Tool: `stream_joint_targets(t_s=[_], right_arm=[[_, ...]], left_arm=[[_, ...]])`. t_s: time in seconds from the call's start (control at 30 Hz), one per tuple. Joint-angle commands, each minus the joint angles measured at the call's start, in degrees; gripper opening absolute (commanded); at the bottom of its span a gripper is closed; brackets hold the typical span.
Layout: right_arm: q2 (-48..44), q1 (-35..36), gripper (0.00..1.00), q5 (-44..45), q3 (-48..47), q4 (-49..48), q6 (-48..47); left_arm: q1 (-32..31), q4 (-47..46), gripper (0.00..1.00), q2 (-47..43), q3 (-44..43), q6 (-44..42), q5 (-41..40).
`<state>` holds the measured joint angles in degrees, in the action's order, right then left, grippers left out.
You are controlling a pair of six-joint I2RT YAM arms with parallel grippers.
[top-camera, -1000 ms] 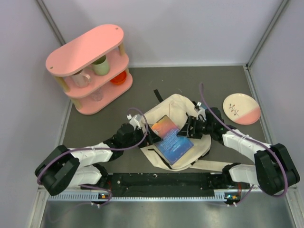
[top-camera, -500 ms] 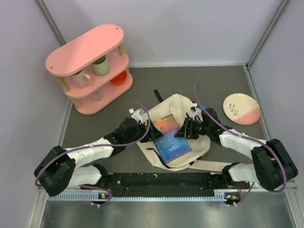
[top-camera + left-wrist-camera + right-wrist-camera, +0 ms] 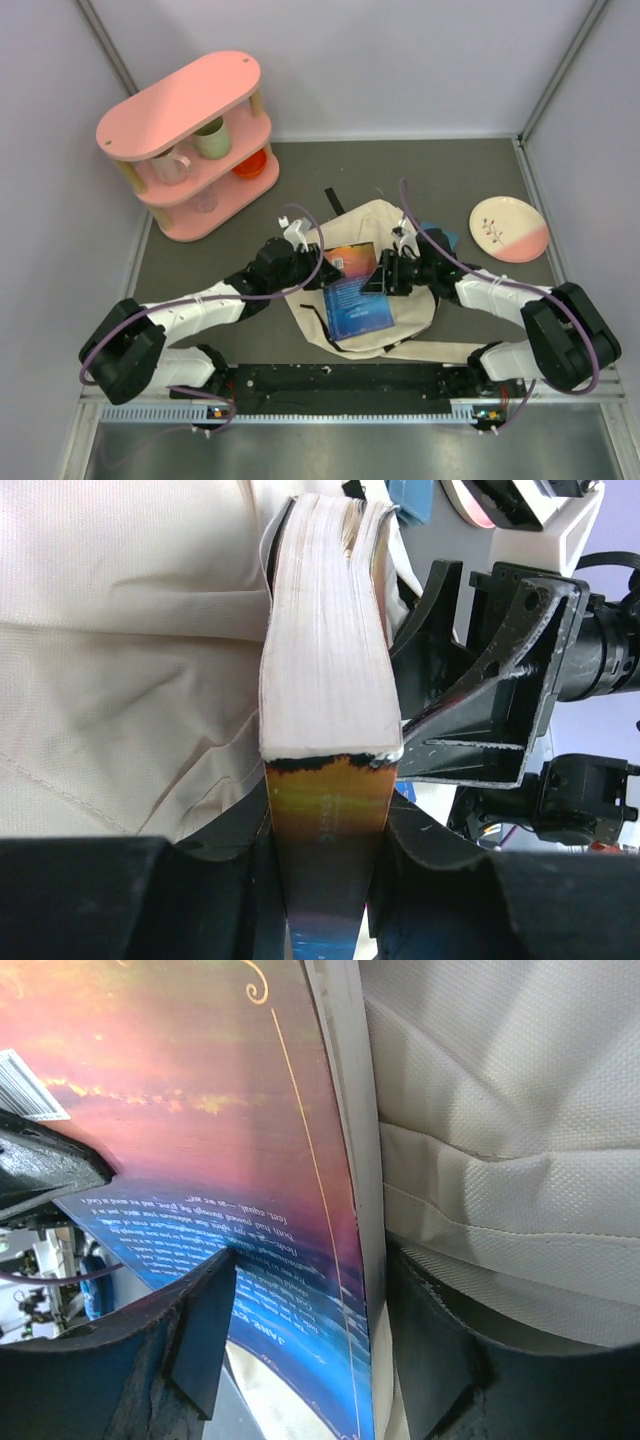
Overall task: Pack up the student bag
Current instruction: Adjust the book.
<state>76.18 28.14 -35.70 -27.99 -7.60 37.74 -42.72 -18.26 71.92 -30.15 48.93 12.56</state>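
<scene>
The student bag (image 3: 400, 225), cream canvas, lies flat mid-table. A thick book (image 3: 355, 295) with an orange-to-blue cover rests on it. My left gripper (image 3: 318, 268) is at the book's left end. The left wrist view shows its fingers pressing both sides of the spine (image 3: 325, 800), so the left gripper (image 3: 325, 825) is shut on the book. My right gripper (image 3: 385, 275) is at the book's right edge. In the right wrist view, one finger (image 3: 200, 1300) lies on the cover (image 3: 200, 1140) and the other finger (image 3: 430, 1340) sits behind the page edge against the canvas (image 3: 500, 1110).
A pink three-tier shelf (image 3: 190, 140) with cups and a bowl stands at the back left. A pink and cream plate (image 3: 508, 228) lies at the right. A small blue item (image 3: 447, 238) peeks out beside the bag. Enclosure walls close in on three sides.
The book has turned from diagonal to nearly square and shifted away from the bases. My left gripper moved in and closed on its spine. The right gripper narrowed slightly on its edge.
</scene>
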Motion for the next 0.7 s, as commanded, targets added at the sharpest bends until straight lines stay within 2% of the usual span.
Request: stream_joint_targets(t_s=[0.0, 0.07, 0.17, 0.27, 0.37, 0.4, 0.53, 0.67], right_arm=[[-3.1, 2.4, 0.62, -1.4, -4.5, -0.9, 0.2], [-6.5, 2.4, 0.69, 4.3, -5.8, 4.0, -0.7], [-11.6, 2.4, 0.73, 12.6, -6.7, 10.1, -1.3], [-19.8, 2.4, 0.75, 19.8, -6.4, 13.3, 0.0], [-28.4, 2.3, 0.77, 23.0, -4.6, 13.1, 2.1], [-32.5, 2.3, 0.78, 23.4, -4.2, 12.8, 2.4], [-38.4, 2.4, 0.83, 21.0, -2.8, 10.3, 5.7], [-38.1, 2.3, 0.83, 14.2, -1.5, 4.7, 14.1]], left_arm=[[-1.0, -3.1, 0.00, -1.3, -5.8, -2.6, 2.5], [-0.8, 1.8, 0.00, -2.6, -8.2, -4.4, -1.0], [-0.3, 8.1, 0.00, -5.6, -11.3, -7.4, -6.6], [1.0, 7.9, 0.00, -10.0, -12.0, -8.6, -10.0], [3.3, 7.6, 0.00, -14.3, -12.6, -8.6, -10.7], [3.9, 7.2, 0.00, -16.2, -12.6, -8.4, -11.0], [6.0, 4.1, 0.00, -20.5, -12.6, -7.6, -11.9], [6.8, -0.8, 0.00, -23.0, -12.9, -7.4, -13.9]])
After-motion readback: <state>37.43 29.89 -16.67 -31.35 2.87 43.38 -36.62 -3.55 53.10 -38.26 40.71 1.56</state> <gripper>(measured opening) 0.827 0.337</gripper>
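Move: Already pinched by its upper left part in the left fingers, the book has its middle about 4 cm back and 6 cm right of the left hand, some 3 cm lower; the bag's middle lies 2 cm back, 8 cm right and 9 cm below. The black strap is 16 cm straight ahead, 11 cm down. From the right hand, whose fingers straddle the book's right edge, the book's middle is 5 cm left, 1 cm back, and the blue pouch 10 cm ahead, 13 cm right, 5 cm below. Opening wider, the right fingers come free of the book's edge and that hand climbs quickly, about 17 cm, drifting right and tipping its fingers upward by some 30 degrees. The left hand keeps its pinch and, a moment later, carries the book up some 11 cm, then also left and a little forward, above the bag, with the wrist tilting up and turning counter-clockwise. ##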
